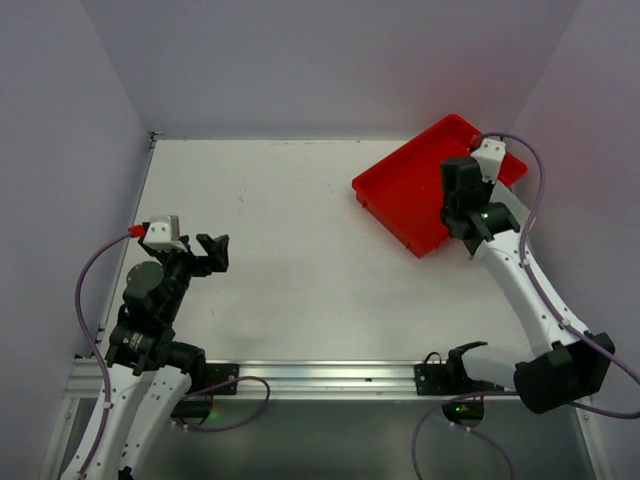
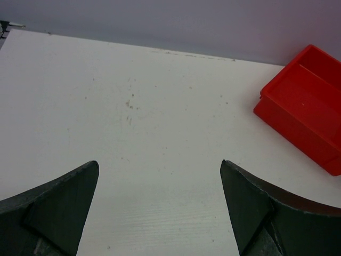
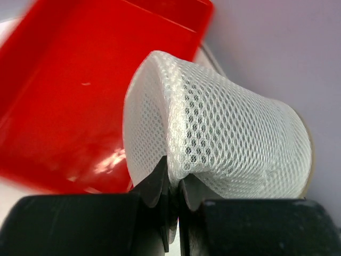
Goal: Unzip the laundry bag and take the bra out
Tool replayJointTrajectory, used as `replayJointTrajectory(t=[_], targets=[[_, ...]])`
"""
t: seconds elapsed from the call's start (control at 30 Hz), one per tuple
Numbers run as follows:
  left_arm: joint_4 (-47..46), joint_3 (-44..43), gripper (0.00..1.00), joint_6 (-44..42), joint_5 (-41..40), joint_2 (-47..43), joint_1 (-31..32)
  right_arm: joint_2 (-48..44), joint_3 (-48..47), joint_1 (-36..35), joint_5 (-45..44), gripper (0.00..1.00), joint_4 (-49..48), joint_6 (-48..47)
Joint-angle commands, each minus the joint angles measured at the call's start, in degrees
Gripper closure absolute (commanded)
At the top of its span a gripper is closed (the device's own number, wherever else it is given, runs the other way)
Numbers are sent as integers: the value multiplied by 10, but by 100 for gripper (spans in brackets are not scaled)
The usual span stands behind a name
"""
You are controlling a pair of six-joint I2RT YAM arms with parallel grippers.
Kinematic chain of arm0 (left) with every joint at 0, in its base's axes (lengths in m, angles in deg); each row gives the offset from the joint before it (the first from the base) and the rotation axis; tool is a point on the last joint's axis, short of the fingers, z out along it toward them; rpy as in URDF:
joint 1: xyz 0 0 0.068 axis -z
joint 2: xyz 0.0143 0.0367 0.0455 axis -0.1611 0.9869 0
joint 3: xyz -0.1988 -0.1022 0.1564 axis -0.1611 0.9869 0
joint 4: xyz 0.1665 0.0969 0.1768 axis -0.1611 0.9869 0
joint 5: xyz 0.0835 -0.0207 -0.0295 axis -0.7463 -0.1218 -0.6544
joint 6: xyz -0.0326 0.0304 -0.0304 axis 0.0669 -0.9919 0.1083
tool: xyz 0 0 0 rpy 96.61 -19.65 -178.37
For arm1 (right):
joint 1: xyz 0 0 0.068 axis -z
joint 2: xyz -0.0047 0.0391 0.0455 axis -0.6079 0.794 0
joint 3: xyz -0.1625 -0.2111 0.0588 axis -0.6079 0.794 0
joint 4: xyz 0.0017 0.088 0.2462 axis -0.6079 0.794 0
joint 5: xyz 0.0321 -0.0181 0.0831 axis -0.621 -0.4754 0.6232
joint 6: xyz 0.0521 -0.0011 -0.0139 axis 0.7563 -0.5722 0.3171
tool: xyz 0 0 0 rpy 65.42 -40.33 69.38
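Observation:
The laundry bag (image 3: 229,128), a white mesh cylinder, fills the right wrist view, lying on its side over the red tray (image 3: 64,101). My right gripper (image 3: 174,173) is shut on a fold of its mesh away from the stiff round end. In the top view that gripper (image 1: 459,196) reaches over the tray (image 1: 400,190) and hides part of the bag. No zipper shows, and the bra is hidden. My left gripper (image 1: 212,250) hovers open over the left side of the table, nothing between its fingers (image 2: 69,197).
The red tray sits tilted at the back right of the white table (image 1: 290,220); its corner shows in the left wrist view (image 2: 303,106). Lilac walls close in the back and both sides. A metal rail (image 1: 310,378) runs along the near edge.

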Motion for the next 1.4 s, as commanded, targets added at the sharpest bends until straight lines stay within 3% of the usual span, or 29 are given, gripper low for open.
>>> replayJointTrajectory(t=[0.0,0.23,0.5,0.57,0.7,0.8,0.93,1.03,1.17,1.27,1.37], targets=[[-18,-8,0,-10,-17,12,3,-48,-44,-136,-67,100,37,-13],[-11,-9,0,-3,-14,27,-10,-2,-55,-386,-69,100,-42,-128],[19,-13,0,30,-52,52,-29,244,-78,-542,-113,100,-97,-148],[26,-15,0,39,-70,52,-32,280,-90,-568,-85,91,-95,-136],[34,-15,0,49,-95,42,-33,307,-103,-633,55,50,-100,-122],[26,-9,0,49,-84,39,-33,298,-124,-656,129,29,-85,-96],[19,-10,0,46,-56,61,-32,229,-109,-662,206,23,-81,-39],[33,-35,0,43,-25,95,-33,161,-52,-657,201,16,-91,0],[61,-118,0,64,89,181,-33,29,35,-635,172,3,-89,59],[74,-153,0,97,185,248,-29,-51,102,-578,187,1,-89,120],[78,-190,0,112,199,307,5,-108,175,-506,231,1,-107,161]])
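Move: The right hand already has the laundry bag pinched and lifted; the bare spot of table it is bound for lies about 45 cm to this hand's left, some 8 cm nearer the base and 17 cm below it. The red tray's middle is about 10 cm ahead of the right hand, 5 cm to its left and 19 cm down. From the open left hand that same spot is some 11 cm right, 2 cm ahead and 17 cm below. The right hand swings the laundry bag about 40 cm left and some 15 cm back, away from the red tray, first rising slightly and then sinking to the table, the wrist turning about 80 degrees counter-clockwise, and opens its fingers low down while still sliding left, letting go of the bag before it lifts and draws back right with fingers wide. The left hand, open throughout, eases down and a little left, then reverses to the right and forward over the bag's zipper end, tipping its fingers down by some 20 degrees. ##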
